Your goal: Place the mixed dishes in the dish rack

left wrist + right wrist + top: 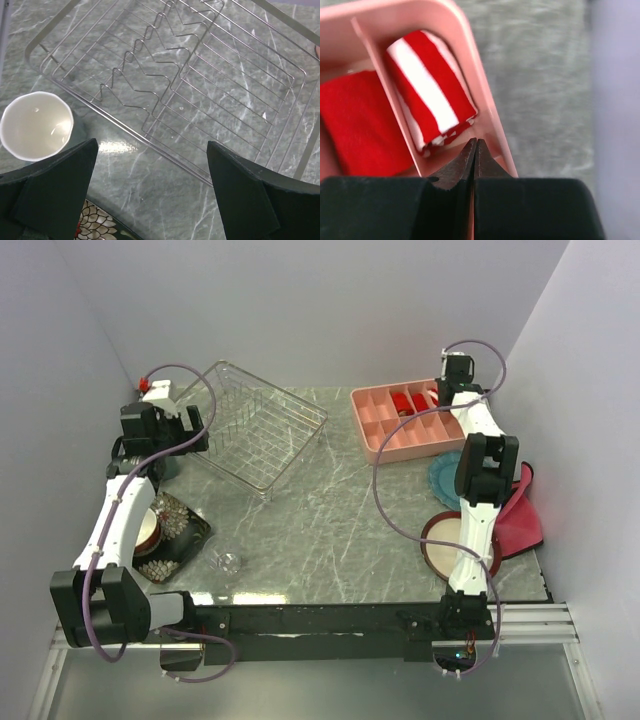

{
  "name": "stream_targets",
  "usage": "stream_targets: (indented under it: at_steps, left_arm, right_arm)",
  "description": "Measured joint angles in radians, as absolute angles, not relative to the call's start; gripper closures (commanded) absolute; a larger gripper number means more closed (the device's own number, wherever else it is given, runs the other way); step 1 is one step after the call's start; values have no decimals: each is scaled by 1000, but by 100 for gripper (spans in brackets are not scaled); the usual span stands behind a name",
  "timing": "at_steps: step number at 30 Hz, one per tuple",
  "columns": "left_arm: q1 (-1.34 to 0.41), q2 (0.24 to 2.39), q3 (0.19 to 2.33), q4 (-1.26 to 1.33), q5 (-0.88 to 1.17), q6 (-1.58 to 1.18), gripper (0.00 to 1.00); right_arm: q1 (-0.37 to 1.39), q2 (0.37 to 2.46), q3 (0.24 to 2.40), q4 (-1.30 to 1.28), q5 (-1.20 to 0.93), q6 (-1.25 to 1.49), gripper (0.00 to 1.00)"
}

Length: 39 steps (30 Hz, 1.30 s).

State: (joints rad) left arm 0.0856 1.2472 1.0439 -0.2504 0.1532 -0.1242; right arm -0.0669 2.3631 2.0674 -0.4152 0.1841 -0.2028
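The wire dish rack (262, 430) (210, 85) stands at the back left with nothing in it. My left gripper (190, 435) (152, 145) hangs open over the bare tabletop just in front of the rack's near rim. A mug (36, 125) with a white inside stands to its left. The black floral square plate (180, 530) (97, 227) lies at the front left, with a round bowl (152, 532) on it, partly under my left arm. A clear glass (229, 562) stands beside it. A teal plate (443, 480) and a red-rimmed cream plate (440, 543) lie on the right. My right gripper (447, 395) (476, 141) is shut and empty over the pink tray's rim.
The pink compartment tray (395, 435) (485, 95) at the back right holds a red-and-white striped piece (432, 82) and two red pieces (355, 125). A pink-red cloth (518, 515) lies by the right wall. Walls close in the table on three sides.
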Motion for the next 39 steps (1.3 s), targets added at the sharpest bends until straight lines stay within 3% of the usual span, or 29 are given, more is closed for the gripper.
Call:
stream_targets:
  at_steps: [4,5,6,7,8,10,13,18,23,39]
  left_arm:
    - [72,1247,1044,-251,153,-122,3]
    - [70,1247,1044,-250,153,-120,3]
    - [70,1246,1044,-251,153,-116,3]
    - [70,1246,1044,-251,154,-114,3]
    - [70,1246,1044,-251,154,-110,3]
    - [70,1246,1044,-251,154,-101,3]
    - [70,1246,1044,-251,156,-88,3]
    - [71,1248,1077,-271,159,-87,4]
    - [76,1248,1146,-275,160,-95,4]
    - [101,1252,1103,-398,95,-226,2]
  right_arm:
    - [-96,2363,2067,-406,221,-202,100]
    - [-100,2363,2067,-407,222,-199,93]
    - [-102,2362,2067,-407,218,-194,79]
    - [-103,2359,2067,-409,209,-189,52]
    - [-103,2354,2066,-418,179,-187,43]
    - [-94,2332,2052,-438,108,-188,31]
    - [-50,2244,1995,-463,-51,-227,23]
    - [192,1989,1795,-424,-258,-290,22]
    - [443,1919,1813,-395,-389,-270,23]
    - [482,2264,2006,-334,-144,-267,20]
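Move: About 37 cm to the right hand's left and some 6 cm nearer the base lies the dish rack's right-hand corner, at roughly the same height. The pink tray's middle is about 9 cm to the hand's left and 3 cm back, a little lower, and the striped cloth some 4 cm ahead and 2 cm left. From the left hand, that rack corner is about 15 cm ahead, 33 cm right and 14 cm down. Nudging the tray a last 2.5 cm or so rightwards with its shut fingertips in the end compartment, the right hand then opens wide, lifts out and sweeps about 40 cm left while drawing back, turning some 50 degrees counter-clockwise. It then sinks and reaches forward to the rack's right corner. The open left hand rises about 4.5 cm, then drops back, near the rack. ##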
